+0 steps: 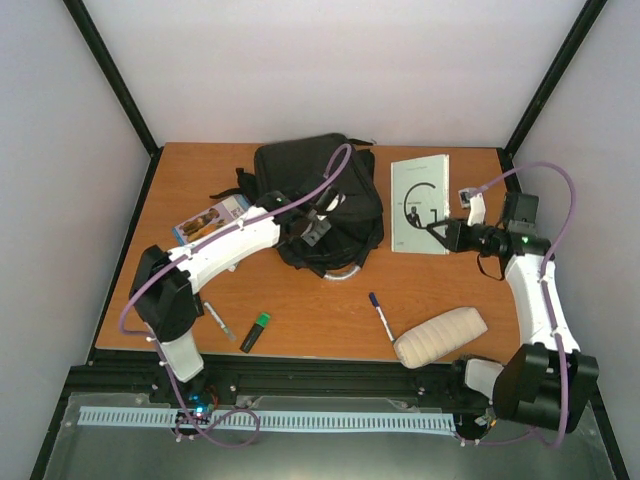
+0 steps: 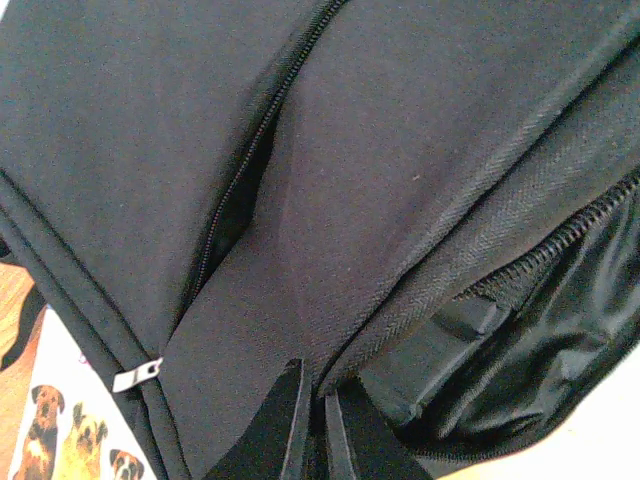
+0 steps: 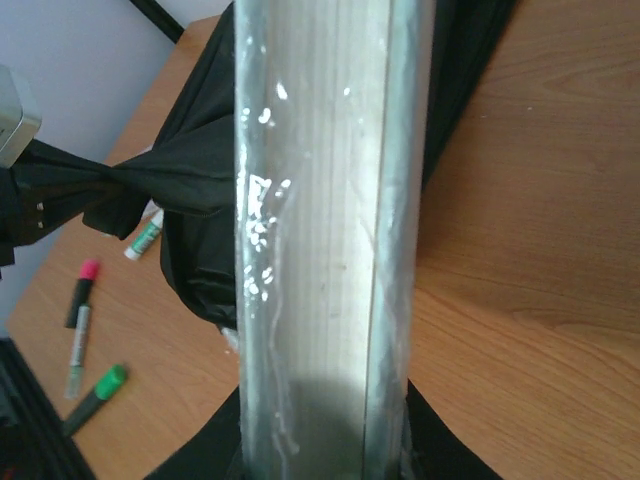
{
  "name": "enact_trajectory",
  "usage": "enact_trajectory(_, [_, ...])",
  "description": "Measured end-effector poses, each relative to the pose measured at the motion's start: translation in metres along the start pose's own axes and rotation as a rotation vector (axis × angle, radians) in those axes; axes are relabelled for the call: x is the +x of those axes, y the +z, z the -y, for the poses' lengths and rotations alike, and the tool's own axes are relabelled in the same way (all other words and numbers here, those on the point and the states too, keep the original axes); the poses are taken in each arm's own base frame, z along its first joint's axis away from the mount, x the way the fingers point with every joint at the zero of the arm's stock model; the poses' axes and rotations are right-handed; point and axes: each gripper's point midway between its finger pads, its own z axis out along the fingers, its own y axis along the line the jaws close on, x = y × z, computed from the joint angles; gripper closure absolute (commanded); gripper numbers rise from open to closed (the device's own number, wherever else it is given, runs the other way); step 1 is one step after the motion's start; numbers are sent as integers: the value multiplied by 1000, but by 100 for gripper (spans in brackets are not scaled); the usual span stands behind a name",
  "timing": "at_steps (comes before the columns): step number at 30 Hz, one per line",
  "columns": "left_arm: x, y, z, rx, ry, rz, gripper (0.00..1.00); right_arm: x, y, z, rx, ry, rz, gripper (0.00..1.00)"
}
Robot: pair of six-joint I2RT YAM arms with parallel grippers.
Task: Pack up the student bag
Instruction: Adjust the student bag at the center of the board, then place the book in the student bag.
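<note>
The student bag is a black backpack lying at the back middle of the table. My left gripper is shut on the fabric lip beside the bag's open zip, pinching it between both fingers. In the left wrist view the dark lining of the open compartment shows to the right of that lip. A white book is held up in the air to the right of the bag, with my right gripper shut on its right edge. The book's plastic-wrapped edge fills the right wrist view.
A dog-picture notebook lies left of the bag, partly under the left arm. Near the front edge are a grey pen, a green highlighter, a blue-capped pen and a cream padded pouch.
</note>
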Motion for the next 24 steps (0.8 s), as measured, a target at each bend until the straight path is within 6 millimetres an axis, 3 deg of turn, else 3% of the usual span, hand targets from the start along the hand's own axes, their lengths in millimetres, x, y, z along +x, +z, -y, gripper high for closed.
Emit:
enact_trajectory(8, [-13,-29,-16,-29,-92,81,99,-19,-1,-22,-129,174,-88,97])
enact_trajectory(24, [-15,-32,-19,-38,-181,96,99,55,-5,-64,-262,530,-333,97])
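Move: The left hand, already shut on the student bag's front panel, has the bag's middle about 3 cm to its left, level fore and aft, 10 cm below; the dog book lies some 24 cm left and 2 cm back. From the right hand, already holding the notebook, the bag is roughly 22 cm left, 5 cm ahead and 16 cm below; the blue-capped pen lies 17 cm back, 8 cm left; the beige pencil case 21 cm back, 5 cm right. Right hand tips the notebook down, drawing it back about 7 cm and leftwards; left hand lifts pinched bag panel. ##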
